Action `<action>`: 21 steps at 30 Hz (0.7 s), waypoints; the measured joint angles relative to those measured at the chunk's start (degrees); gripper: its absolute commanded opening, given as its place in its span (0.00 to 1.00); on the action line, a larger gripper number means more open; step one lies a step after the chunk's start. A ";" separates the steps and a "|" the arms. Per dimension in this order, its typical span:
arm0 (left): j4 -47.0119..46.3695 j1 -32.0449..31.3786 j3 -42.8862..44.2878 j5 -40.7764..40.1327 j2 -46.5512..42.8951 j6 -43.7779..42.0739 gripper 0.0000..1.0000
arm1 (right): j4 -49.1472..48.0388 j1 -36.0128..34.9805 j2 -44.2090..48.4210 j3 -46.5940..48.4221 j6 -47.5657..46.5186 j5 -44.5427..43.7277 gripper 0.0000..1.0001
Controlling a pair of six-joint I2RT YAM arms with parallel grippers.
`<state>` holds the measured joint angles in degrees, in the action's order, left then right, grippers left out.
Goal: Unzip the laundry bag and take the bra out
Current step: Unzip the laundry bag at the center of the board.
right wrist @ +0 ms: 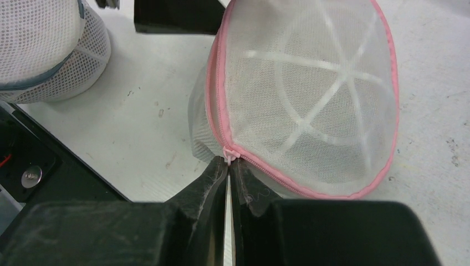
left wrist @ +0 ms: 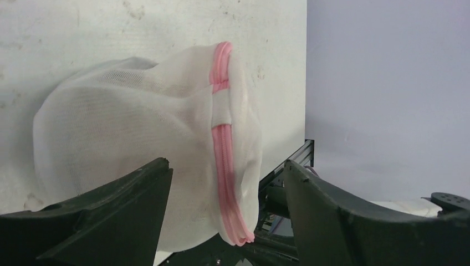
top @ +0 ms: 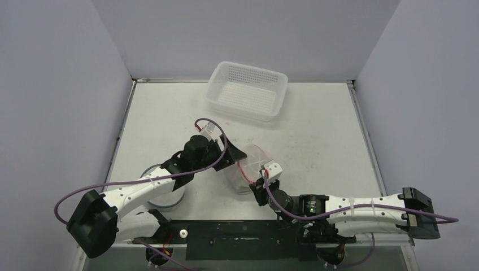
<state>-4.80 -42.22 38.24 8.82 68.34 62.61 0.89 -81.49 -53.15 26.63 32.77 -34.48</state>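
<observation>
The laundry bag [top: 249, 164] is a white mesh dome with a pink zipper, standing on the table between the two arms. My left gripper [left wrist: 226, 164] is open, its jaws apart on either side of the bag's zippered edge [left wrist: 221, 144] without pinching it. From the near side my right gripper [right wrist: 229, 162] is shut on the small pink zipper pull [right wrist: 228, 155] at the bag's rim. Through the mesh [right wrist: 310, 88] only white stiffening ribs show. The bra is hidden.
A white perforated plastic basket [top: 247, 90] stands at the back of the table. A second round white mesh item with a grey-blue trim [right wrist: 44, 50] lies to the left under the left arm [top: 161, 189]. The black mounting rail [top: 237, 240] runs along the near edge.
</observation>
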 measured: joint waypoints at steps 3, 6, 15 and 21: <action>2.51 0.35 -3.21 -0.44 -3.65 0.24 0.99 | -1.81 0.00 -1.81 0.00 0.04 0.48 0.05; 8.04 0.33 -4.59 -1.40 -9.07 0.35 0.96 | -3.08 0.02 -2.84 0.00 0.02 0.90 0.05; 20.11 -1.60 -7.28 -5.70 -25.64 5.38 0.96 | -5.53 0.00 -5.79 0.28 -0.44 2.45 0.05; 19.17 -10.16 -9.09 -10.60 -23.71 10.34 0.91 | -7.13 -0.04 -8.44 1.03 -0.76 3.91 0.05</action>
<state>14.37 -52.38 29.15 -1.78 44.62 72.95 -6.24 -81.54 -61.58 27.66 32.01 -30.57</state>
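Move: The right fingers already pinch the zipper pull. It lies about 9 cm back from the left hand, 4 cm to its right and some 4 cm lower. The laundry bag's middle is some 4 cm back, 3 cm right and 7 cm below the left hand. The blue-rimmed bag stands roughly 28 cm to the left hand's left, 10 cm back and 12 cm below. Left gripper opens wide, backing about 8 cm and leftward towards the zipper pull, which the right draws left. ##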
